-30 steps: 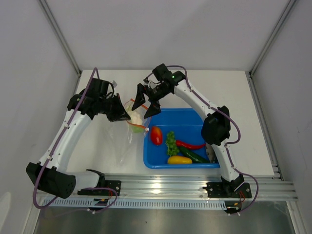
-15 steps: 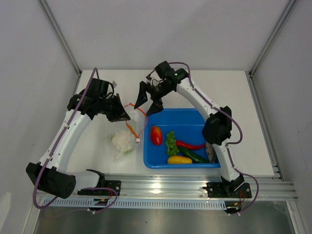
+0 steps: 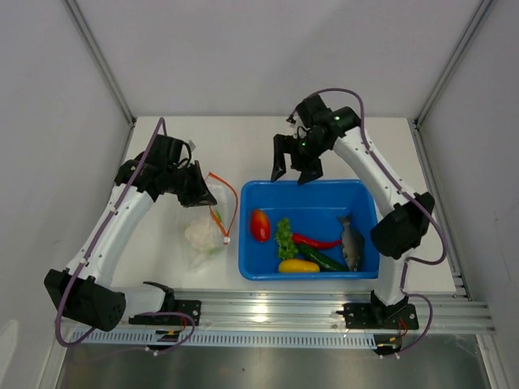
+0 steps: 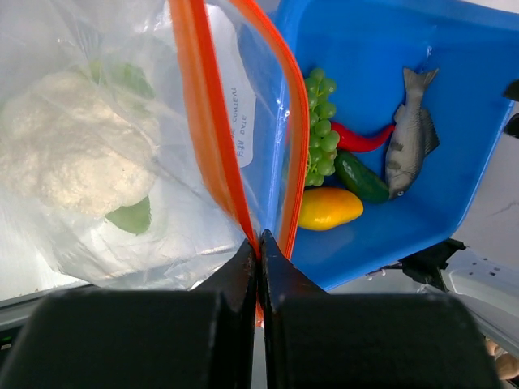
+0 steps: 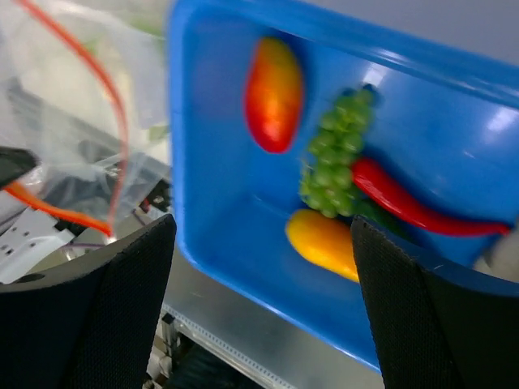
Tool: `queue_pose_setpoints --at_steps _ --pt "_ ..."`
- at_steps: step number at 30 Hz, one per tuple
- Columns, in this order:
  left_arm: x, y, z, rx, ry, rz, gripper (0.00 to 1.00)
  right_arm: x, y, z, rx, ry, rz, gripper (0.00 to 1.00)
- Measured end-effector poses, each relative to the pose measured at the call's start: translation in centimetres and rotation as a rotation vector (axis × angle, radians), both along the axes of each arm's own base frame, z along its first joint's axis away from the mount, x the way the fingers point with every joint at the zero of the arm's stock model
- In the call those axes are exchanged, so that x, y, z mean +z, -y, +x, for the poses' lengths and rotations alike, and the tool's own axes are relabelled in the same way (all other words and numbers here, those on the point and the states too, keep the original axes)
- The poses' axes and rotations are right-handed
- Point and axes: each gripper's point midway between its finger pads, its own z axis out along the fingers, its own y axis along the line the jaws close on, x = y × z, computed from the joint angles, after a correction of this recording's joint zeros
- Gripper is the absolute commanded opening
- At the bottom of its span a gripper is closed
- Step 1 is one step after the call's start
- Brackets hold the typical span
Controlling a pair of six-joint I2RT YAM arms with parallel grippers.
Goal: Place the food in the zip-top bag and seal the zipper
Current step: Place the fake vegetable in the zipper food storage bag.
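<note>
The clear zip-top bag [image 3: 208, 231] lies left of the blue tray [image 3: 253, 267], with the white cauliflower [image 3: 200, 235] inside it. My left gripper [image 3: 203, 191] is shut on the orange zipper [image 4: 207, 121] at one end of the mouth, which gapes in a loop. In the tray lie the mango [image 3: 259, 224], grapes [image 3: 285, 237], chili [image 3: 318, 241], squash [image 3: 298, 265], cucumber [image 3: 326, 259] and fish [image 3: 352, 241]. Above the tray's far left edge hangs my right gripper [image 3: 293, 167], open and empty. Its wrist view looks down on the mango [image 5: 274, 93] and squash [image 5: 324, 243].
The tray's left wall [image 4: 454, 219] stands close against the bag's mouth. White table [image 3: 211, 138] runs behind the bag and tray, walled in on both sides. A metal rail [image 3: 276, 312] lines the near edge.
The cauliflower has dropped from the bag's mouth down into the bag. My right gripper has swung right, away from the bag to above the tray's far edge, uncovering the fish.
</note>
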Motion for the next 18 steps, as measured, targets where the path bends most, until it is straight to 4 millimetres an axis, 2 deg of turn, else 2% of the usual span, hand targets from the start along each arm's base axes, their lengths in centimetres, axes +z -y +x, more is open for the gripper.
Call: queue_pose_setpoints --at_steps 5,8,12,18 --pt "-0.6 -0.1 -0.2 -0.001 -0.014 0.005 0.01 -2.3 7.4 -0.7 -0.157 -0.037 -0.105 0.87" --pt "-0.7 -0.1 -0.2 -0.003 -0.012 0.006 0.01 -4.1 11.0 -1.3 -0.238 -0.061 -0.191 0.86" --pt "-0.7 0.1 0.1 -0.008 0.001 0.002 0.01 -6.3 13.5 -3.5 -0.264 -0.084 -0.314 0.86" --pt "-0.8 0.1 0.2 -0.018 0.009 0.002 0.01 -8.7 16.7 -5.7 -0.299 -0.106 -0.470 0.85"
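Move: The fish, lying in the right part of the blue tray, is about 21 cm to the right hand's right, 5 cm back and 20 cm below. Its neighbours from this hand: the red chili 10 cm right and 5 cm back, the cucumber 11 cm right and 10 cm back, the grapes straight to the back by some 5 cm, all about 19 cm below. From the left hand the fish lies roughly 43 cm right, 2 cm ahead and 18 cm below. Swinging quickly to the right, the empty right hand travels some 17 cm away from the bag, sinking about 9 cm and drawing back 5 to 6 cm, mostly later on, towards the fish. The wrist rolls some 30 degrees, with a little clockwise turn, until the open fingers point nearly straight down, still touching nothing. The left hand keeps its pinch on the bag's orange zipper edge, almost in place. ##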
